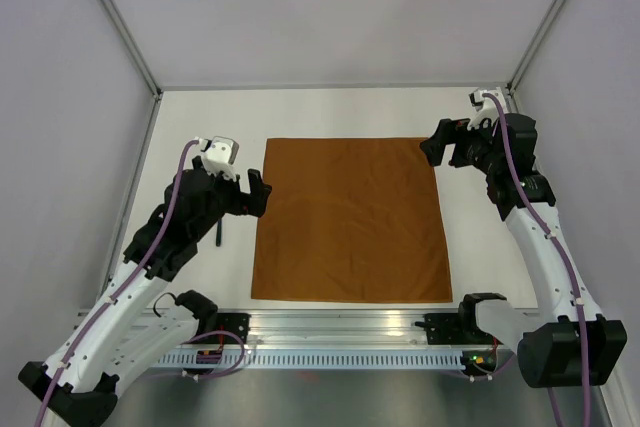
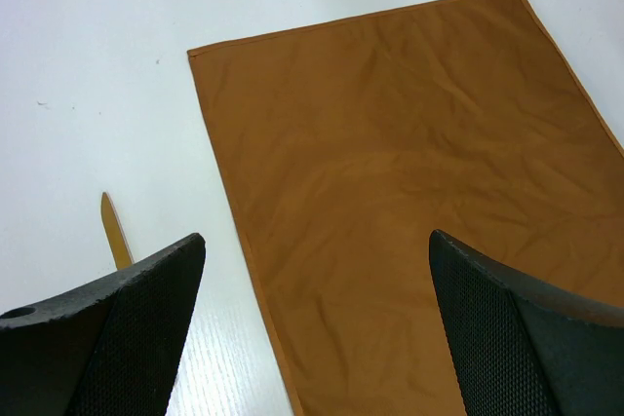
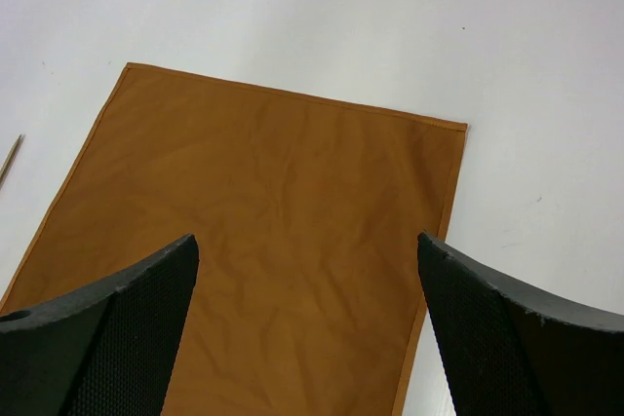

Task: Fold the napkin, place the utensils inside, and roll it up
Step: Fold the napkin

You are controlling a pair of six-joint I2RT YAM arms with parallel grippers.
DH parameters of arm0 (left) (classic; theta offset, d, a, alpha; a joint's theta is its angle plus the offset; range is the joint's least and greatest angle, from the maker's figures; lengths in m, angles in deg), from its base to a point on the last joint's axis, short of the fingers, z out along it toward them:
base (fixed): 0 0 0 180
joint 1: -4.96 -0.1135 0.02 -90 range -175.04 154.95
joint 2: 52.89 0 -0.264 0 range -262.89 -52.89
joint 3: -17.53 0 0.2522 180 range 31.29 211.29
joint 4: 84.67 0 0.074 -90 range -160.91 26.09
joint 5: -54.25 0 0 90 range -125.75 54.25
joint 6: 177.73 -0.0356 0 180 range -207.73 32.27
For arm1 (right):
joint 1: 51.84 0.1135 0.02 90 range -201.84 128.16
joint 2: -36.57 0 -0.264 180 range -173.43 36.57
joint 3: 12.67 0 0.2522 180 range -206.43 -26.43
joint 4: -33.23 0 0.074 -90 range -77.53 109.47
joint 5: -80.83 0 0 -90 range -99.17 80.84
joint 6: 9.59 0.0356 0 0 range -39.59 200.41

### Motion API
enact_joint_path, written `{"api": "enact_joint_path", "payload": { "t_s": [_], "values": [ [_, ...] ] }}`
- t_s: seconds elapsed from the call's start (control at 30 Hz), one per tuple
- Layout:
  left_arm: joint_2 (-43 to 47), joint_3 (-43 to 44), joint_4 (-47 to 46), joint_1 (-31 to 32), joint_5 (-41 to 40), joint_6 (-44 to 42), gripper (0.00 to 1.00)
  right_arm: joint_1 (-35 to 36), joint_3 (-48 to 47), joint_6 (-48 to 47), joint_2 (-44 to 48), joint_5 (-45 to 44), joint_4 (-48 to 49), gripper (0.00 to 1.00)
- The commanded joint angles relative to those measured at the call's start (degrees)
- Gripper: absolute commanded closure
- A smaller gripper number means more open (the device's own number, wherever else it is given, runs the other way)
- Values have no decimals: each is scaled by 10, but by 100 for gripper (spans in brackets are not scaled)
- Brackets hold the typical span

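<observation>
The rust-orange napkin (image 1: 350,219) lies flat and unfolded in the middle of the white table, also filling the left wrist view (image 2: 409,172) and the right wrist view (image 3: 273,231). My left gripper (image 1: 258,193) hovers at the napkin's left edge near the far corner, open (image 2: 317,241), with nothing between its fingers. My right gripper (image 1: 441,147) hangs over the far right corner, open (image 3: 307,239) and holding nothing. A thin utensil (image 1: 217,233) lies left of the napkin, mostly hidden by my left arm. Its tan pointed tip (image 2: 115,233) shows beside my left finger, and a sliver (image 3: 10,161) shows in the right wrist view.
Grey enclosure walls with metal corner posts (image 1: 120,17) surround the white table (image 1: 330,112) on three sides. The arms' mounting rail (image 1: 340,325) runs along the near edge.
</observation>
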Motion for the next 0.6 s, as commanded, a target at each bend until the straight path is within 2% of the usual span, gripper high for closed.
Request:
{"api": "enact_joint_path", "payload": {
  "t_s": [0.0, 0.2, 0.43, 0.53, 0.57],
  "values": [
    [6, 4, 5, -2, 13, -25, 0, 2, -3, 8, 17, -19, 10, 2],
    [14, 8, -1, -3, 19, -11, 0, 3, -5, 8, 14, -24, 8, 2],
    [-40, 53, -19, 18, 53, 48, 0, 3, -13, 2, -1, -36, -2, 2],
    [-92, 55, -67, 111, -11, 79, 0, 2, -16, 1, -1, -47, -6, 2],
    [-125, 51, -85, 178, -39, 84, 0, 3, -17, 1, -1, -50, -6, 2]
  ]
}}
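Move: The flat brown napkin lies about 25 cm below both open grippers. From the left hand its middle is some 16 cm to the right and roughly 1 cm ahead. Its far-left corner is about 21 cm ahead and 4 cm left. A slim utensil lies beside the napkin, some 15 cm left of this hand and 2 cm ahead. From the right hand, the napkin's middle is about 15 cm left and 5 cm back. Swing the left gripper to the right, in from near the napkin's left edge and high over the cloth towards its middle, about 5 cm, starting slowly and then picking up speed. Let the fingers turn a few degrees clockwise as it goes, keep them wide open and touch nothing. ##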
